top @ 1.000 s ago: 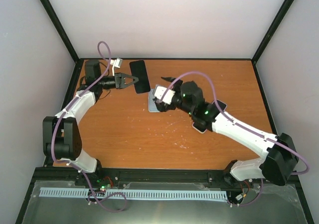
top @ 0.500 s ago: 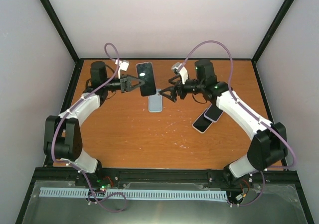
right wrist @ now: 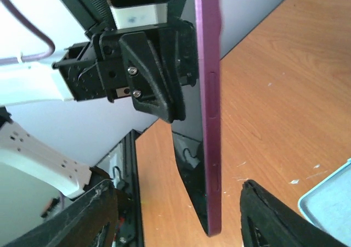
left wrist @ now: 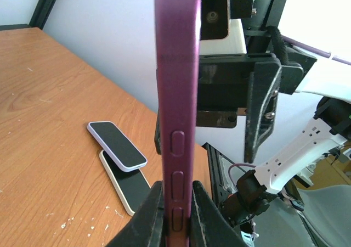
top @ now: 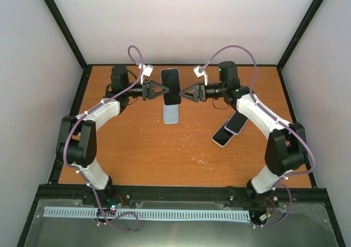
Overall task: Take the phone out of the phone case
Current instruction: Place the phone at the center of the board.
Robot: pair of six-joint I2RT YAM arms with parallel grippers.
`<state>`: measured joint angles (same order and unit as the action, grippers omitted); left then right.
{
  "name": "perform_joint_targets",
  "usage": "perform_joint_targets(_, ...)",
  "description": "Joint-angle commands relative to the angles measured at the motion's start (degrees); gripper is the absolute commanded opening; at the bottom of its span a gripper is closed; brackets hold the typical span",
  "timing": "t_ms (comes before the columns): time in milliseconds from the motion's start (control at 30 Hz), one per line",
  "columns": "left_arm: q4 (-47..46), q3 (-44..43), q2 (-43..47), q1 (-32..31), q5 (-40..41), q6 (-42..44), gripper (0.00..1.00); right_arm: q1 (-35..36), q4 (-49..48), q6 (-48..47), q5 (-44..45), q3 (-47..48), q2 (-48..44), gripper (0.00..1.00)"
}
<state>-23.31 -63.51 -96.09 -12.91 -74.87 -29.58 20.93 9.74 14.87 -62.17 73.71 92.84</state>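
Note:
The phone in its purple case (top: 171, 86) is held upright in the air above the back of the table. My left gripper (top: 159, 90) is shut on its left edge. In the left wrist view the case edge (left wrist: 175, 121) with its side buttons stands clamped between my fingers (left wrist: 156, 214). My right gripper (top: 184, 91) faces it from the right, open. In the right wrist view the case edge (right wrist: 211, 121) stands between the spread fingers (right wrist: 96, 214) and touches neither.
A light blue phone-shaped item (top: 171, 114) lies on the table below the held phone and shows in the right wrist view (right wrist: 329, 197). Two phones lie overlapped at right, a lilac-cased one (top: 236, 122) on a white one (top: 220, 138); both show in the left wrist view (left wrist: 116, 145).
My left gripper carried the purple-cased phone rightward to the centre. My right gripper swung to the phone's right edge, jaws open around it.

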Motion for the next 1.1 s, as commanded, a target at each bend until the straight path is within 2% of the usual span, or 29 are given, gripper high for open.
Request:
perform_joint_targets(0, -6.97, -3.96, -1.37, -0.80, -1.93, -3.35, 0.01, -0.08, -6.87, 6.60, -1.00, 0.26, 2.17, 0.56)
perform_joint_targets(167, -9.75, -4.42, -2.98, -1.43, -2.64, -6.23, 0.01, -0.05, -10.71, 9.62, -0.15, -0.09, 3.64, 0.49)
perform_joint_targets(467, -9.58, -5.27, -4.97, -1.68, -1.80, -8.19, 0.05, 0.08, -17.71, 15.75, -4.25, -1.26, 5.53, 0.20)
perform_joint_targets(667, -8.19, -6.62, -5.97, -1.68, -2.25, -7.80, 0.05, 0.17, -19.60, 18.66, -4.88, -1.15, 6.79, 0.08)
perform_joint_targets(733, -6.48, -6.55, -5.82, -1.68, -1.93, -6.86, 0.09, 0.09, -20.41, 20.00, -5.13, -1.04, 7.26, 0.03)
perform_joint_targets(867, 3.49, -7.37, -4.87, -0.60, 0.07, -0.90, 0.40, -0.13, -19.24, 20.04, -5.49, -0.92, 7.65, 0.03)
perform_joint_targets(933, 7.62, -6.59, -3.86, 1.14, 1.66, 1.40, 0.66, -0.58, -15.88, 17.85, -5.33, -0.90, 7.79, 0.03)
perform_joint_targets(1033, 13.47, -5.45, -1.76, 4.61, 4.25, 5.29, 0.97, -1.67, -9.05, 12.62, -4.73, -0.85, 8.28, 0.03)
perform_joint_targets(1067, 15.65, -5.41, -1.08, 5.59, 5.38, 7.15, 0.99, -1.99, -5.92, 10.37, -4.11, -0.57, 8.54, 0.03)
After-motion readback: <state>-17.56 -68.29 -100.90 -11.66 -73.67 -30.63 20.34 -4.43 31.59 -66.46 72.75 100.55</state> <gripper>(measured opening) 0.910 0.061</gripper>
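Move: The left hand still holds the upright phone by its left edge; the phone's middle is about 3 cm to its right and 1 cm ahead and up. From the open right hand that middle lies roughly 4 cm left, 3 cm ahead and 1 cm up. The empty phone case is on the board, some 7 cm ahead, 5 cm left and 21 cm below the right hand; the two spare phones lie about 21 cm right of that hand, 5 cm back and 21 cm down. Right hand eases forward about 2.5 cm, pinches the phone's right edge, and sinks; left fingers open, letting go. ##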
